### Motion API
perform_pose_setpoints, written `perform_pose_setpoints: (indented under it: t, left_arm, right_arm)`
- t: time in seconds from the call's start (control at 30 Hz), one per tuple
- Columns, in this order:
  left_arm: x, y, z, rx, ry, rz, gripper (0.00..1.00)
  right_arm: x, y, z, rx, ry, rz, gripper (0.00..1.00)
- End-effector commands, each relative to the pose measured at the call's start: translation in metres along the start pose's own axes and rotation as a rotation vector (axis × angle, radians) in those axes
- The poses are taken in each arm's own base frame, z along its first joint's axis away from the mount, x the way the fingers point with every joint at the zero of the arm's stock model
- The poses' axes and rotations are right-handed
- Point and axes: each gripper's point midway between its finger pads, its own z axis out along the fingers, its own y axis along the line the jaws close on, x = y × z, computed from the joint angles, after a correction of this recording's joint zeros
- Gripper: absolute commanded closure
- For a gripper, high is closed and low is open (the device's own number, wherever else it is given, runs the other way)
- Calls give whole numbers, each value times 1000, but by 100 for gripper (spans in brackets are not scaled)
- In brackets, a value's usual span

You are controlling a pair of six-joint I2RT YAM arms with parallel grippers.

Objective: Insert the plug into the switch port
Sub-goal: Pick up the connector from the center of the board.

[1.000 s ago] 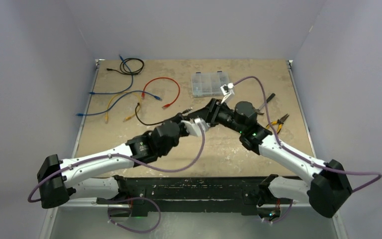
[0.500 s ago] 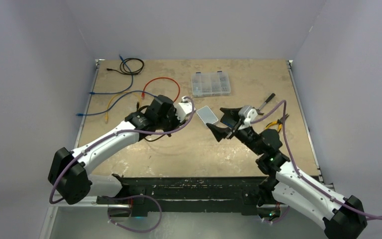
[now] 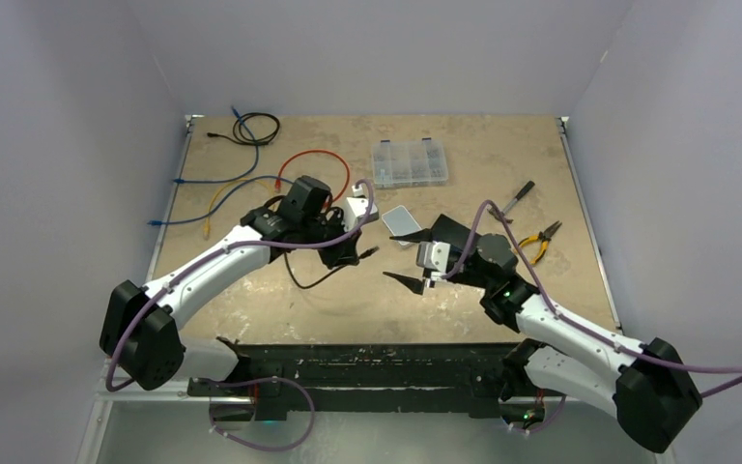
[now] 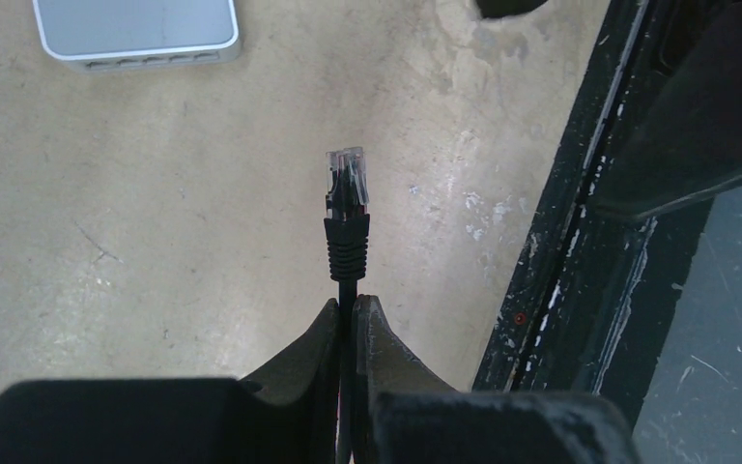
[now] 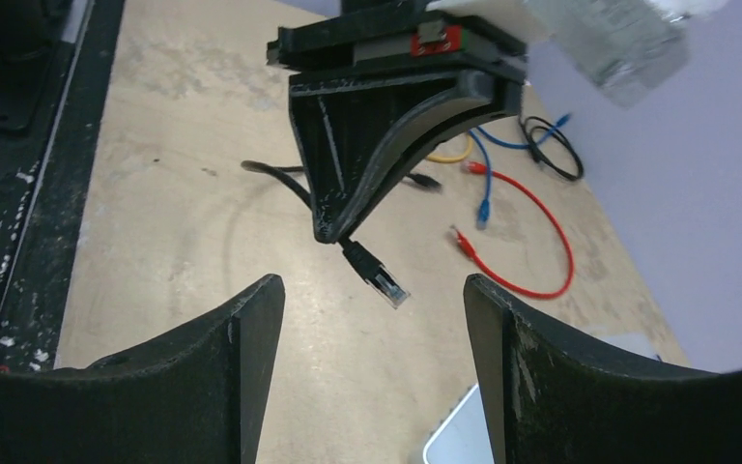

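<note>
The plug [image 4: 347, 182], clear-tipped on a black cable, sticks out ahead of my left gripper [image 4: 348, 307], which is shut on the cable just behind the boot. It hangs a little above the table, and the top view shows the plug [image 3: 374, 251] just left of the switch [image 3: 403, 222]. The switch [image 4: 135, 29] is a flat white box whose row of ports faces the left side, apart from the plug. My right gripper [image 5: 369, 282] is open and holds nothing. It faces the left gripper [image 5: 386, 145], with the plug [image 5: 386, 286] seen between its fingertips.
A clear parts box [image 3: 409, 162] sits at the back. Pliers [image 3: 541, 235] and a hammer [image 3: 517, 196] lie to the right. Red [image 3: 314, 174], blue [image 3: 222, 184], yellow and black [image 3: 256, 126] cables lie at the back left. The table's black front rail [image 4: 580, 251] is close.
The two grippers, together at mid-table a second ago, have parted. The left one now holds the plug beside the switch. The right one has swung down and toward the near side, open, facing it.
</note>
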Motion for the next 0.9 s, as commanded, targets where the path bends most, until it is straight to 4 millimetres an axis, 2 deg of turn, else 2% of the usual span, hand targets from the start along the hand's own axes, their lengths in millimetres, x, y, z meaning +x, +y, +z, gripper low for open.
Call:
perform_pose_setpoints:
  t: [0.0, 0.37, 0.6, 0.7, 0.87]
  left_arm:
    - [-15, -19, -10, 92, -64, 46, 100]
    - [-12, -35, -8, 199, -57, 47, 100]
    - [-10, -41, -8, 233, -55, 50, 100]
    - [-9, -42, -8, 241, -52, 49, 100]
    - [-8, -43, -7, 245, -47, 48, 100]
  right_arm:
    - [-15, 6, 11, -123, -52, -94, 30]
    - [12, -1, 18, -136, 43, -197, 31]
    - [20, 2, 24, -177, 59, -190, 38]
    - [21, 3, 26, -190, 58, -184, 42]
    - [24, 9, 28, -234, 62, -157, 58]
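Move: Some 5 cm to the left of the open right hand, about 1 cm ahead and 6 cm lower, is the black cable's plug, sticking out of the left fingers. From the left hand, which grips the cable, it lies roughly 3 cm right, 1 cm ahead and 3 cm below. On the board about 20 cm below the right hand, the white switch is some 8 cm ahead and 2 cm right, the black box 6 cm ahead and 15 cm right. Sinking about 4 cm and easing 2 cm left and a little forward, the right hand tips its fingers some 10 degrees downward towards the plug, closing from wide to roughly half open. The left hand keeps its pinch on the cable, drawing it back about 3.5 cm and slightly right and up while turning a little clockwise, bringing the plug closer to the right fingertips. ##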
